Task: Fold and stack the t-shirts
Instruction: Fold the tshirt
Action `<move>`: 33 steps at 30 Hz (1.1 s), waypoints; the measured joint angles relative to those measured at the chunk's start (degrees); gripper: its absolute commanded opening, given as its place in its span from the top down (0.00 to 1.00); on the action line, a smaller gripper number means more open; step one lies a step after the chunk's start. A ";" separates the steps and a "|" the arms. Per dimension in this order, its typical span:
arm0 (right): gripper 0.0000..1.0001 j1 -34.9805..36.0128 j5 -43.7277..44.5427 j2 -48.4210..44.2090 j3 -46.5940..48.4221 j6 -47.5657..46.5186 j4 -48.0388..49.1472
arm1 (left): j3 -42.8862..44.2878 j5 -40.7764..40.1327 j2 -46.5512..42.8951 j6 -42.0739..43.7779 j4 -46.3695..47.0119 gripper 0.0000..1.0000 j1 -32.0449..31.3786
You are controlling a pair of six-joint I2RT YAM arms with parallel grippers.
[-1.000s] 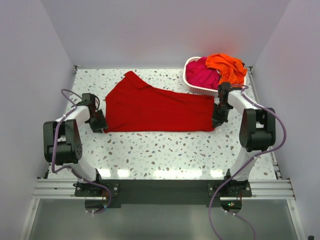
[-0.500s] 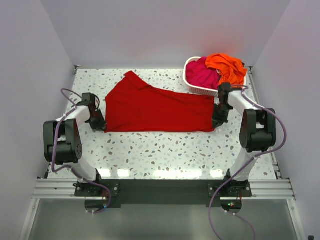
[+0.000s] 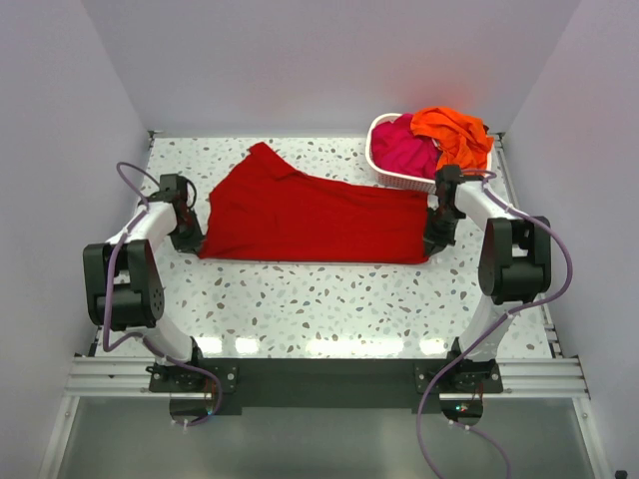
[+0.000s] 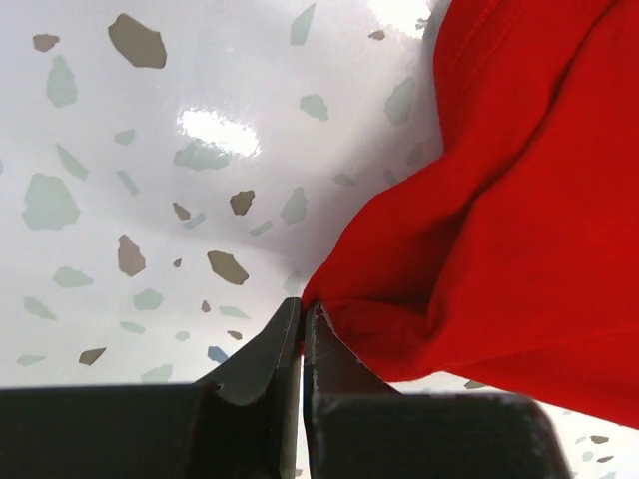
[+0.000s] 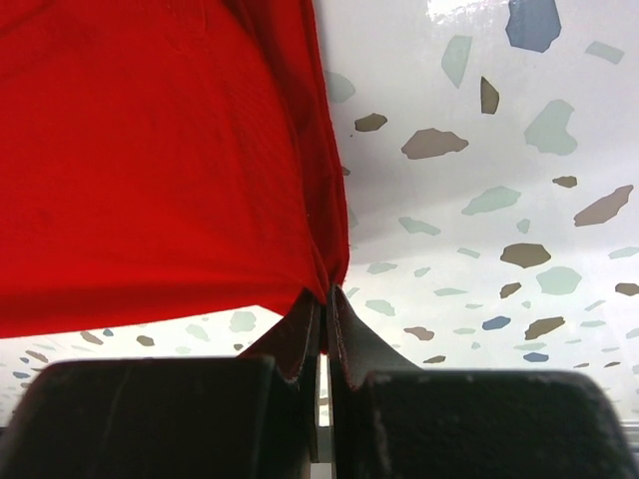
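Observation:
The deep red t-shirt [image 3: 310, 215] lies spread across the middle of the speckled table. My left gripper [image 3: 193, 242] is shut on its near left corner, which shows pinched in the left wrist view [image 4: 303, 304]. My right gripper [image 3: 432, 245] is shut on its near right corner, the cloth [image 5: 150, 160] hanging from the jaws in the right wrist view [image 5: 325, 294]. The magenta-pink t-shirt [image 3: 402, 148] and the bright orange t-shirt [image 3: 454, 133] lie bunched in the basket.
A white slatted basket [image 3: 387, 177] stands at the back right of the table, just behind my right arm. White walls close in the table on the left, back and right.
My left gripper has pulled the shirt's near left corner outward to the left and a little back, stretching the near edge straighter. The right gripper has stayed in place.

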 measured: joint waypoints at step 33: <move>1.00 -0.33 1.51 -1.62 -3.98 -0.68 -0.15 | -1.60 13.38 -7.52 3.58 3.87 0.43 -2.58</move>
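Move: Pinched in the left fingers is the red t-shirt's near left corner, a couple of centimetres off the table; the shirt's middle lies about 28 cm to this hand's right and 10 cm ahead, and the jutting sleeve some 25 cm ahead and 15 cm right. The right fingers hold the near right corner, with the shirt's middle roughly 26 cm left and 11 cm ahead and the laundry basket straight ahead, about 27 cm. Drawing the near edge back towards the bases, both hands pull their corners about 2 cm, spreading slightly apart. The left then opens, lets its corner go, lifts about 4 cm and swings some 7 cm right and a little forward over the shirt, fingers tilting forward and turning clockwise. The right keeps its pinch and stays. ##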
